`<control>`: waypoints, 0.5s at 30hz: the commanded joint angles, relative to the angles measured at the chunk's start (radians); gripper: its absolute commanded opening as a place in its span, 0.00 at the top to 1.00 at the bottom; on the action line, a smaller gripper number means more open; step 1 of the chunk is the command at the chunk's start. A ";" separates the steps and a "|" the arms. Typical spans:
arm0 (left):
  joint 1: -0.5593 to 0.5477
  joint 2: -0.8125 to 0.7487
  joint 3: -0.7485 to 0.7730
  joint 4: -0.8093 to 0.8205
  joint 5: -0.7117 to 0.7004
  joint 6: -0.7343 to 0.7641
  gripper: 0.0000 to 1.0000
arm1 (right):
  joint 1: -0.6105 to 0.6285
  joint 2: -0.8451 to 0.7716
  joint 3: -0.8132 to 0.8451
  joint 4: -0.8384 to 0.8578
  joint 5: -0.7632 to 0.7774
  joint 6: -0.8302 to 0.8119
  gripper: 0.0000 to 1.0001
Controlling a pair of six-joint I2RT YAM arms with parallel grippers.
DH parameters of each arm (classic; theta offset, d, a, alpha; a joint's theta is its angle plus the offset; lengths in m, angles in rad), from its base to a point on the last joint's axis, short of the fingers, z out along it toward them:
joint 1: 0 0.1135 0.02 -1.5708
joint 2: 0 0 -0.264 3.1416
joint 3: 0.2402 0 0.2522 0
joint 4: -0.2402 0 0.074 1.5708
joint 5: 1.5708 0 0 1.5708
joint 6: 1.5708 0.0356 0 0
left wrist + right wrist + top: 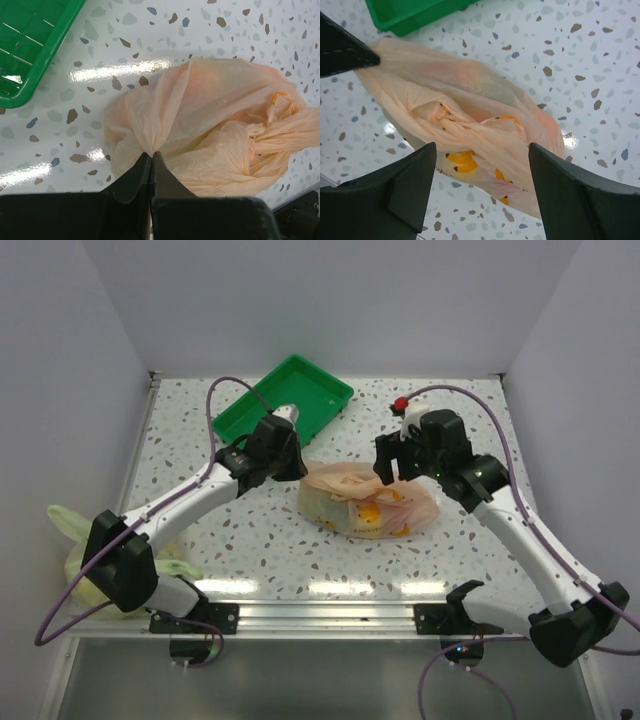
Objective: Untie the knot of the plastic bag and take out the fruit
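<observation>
The pale orange plastic bag point(365, 502) lies crumpled mid-table, with orange-yellow prints on it. My left gripper point(298, 468) is shut on a pinch of the bag's film at its left end point(151, 154). The bag point(210, 130) fans out from that pinch. The knot point(447, 119), a bunched, twisted neck of film, lies on top of the bag point(485, 100); it also shows in the left wrist view point(272, 132). My right gripper point(390, 475) is open, its jaws wide apart just above the knot side point(482, 147). The fruit is hidden inside the film.
A green tray point(290, 400) stands behind the bag at the back left, and shows in both wrist views point(25, 45) point(405, 15). A yellow-green bag point(75, 540) lies by the left arm's base. A small red part point(400, 403) sits on my right gripper's wrist.
</observation>
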State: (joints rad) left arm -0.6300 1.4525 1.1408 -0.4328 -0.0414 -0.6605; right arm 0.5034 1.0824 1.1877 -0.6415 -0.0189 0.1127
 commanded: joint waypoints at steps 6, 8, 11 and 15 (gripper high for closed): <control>-0.016 -0.087 -0.027 0.052 -0.018 0.027 1.00 | 0.001 0.177 -0.048 -0.027 -0.003 -0.084 0.21; -0.020 -0.096 -0.042 0.054 -0.017 0.030 1.00 | 0.001 0.198 -0.074 0.015 -0.003 -0.071 0.22; -0.020 -0.113 -0.064 0.054 -0.017 0.032 1.00 | 0.001 0.220 -0.114 0.046 -0.018 -0.067 0.25; -0.020 -0.135 -0.087 0.043 -0.041 0.032 1.00 | 0.000 0.220 -0.145 0.065 -0.018 -0.047 0.51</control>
State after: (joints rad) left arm -0.6472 1.3617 1.0672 -0.4271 -0.0540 -0.6563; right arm 0.5037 1.3071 1.0565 -0.6304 -0.0273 0.0574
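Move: The bag's twisted end lies almost straight beneath the open right hand, about 13 cm down. The knot is some 7 cm to the left of that end and roughly level with it; the orange fruit is about 3 cm left of the hand and 22 cm below. The left hand, already pinching the bag's left corner, has the twisted end about 18 cm to its right and 3 cm back. Right hand sinks about 12 cm to the bag's twisted end, fingers starting to close; left keeps its pinch. ##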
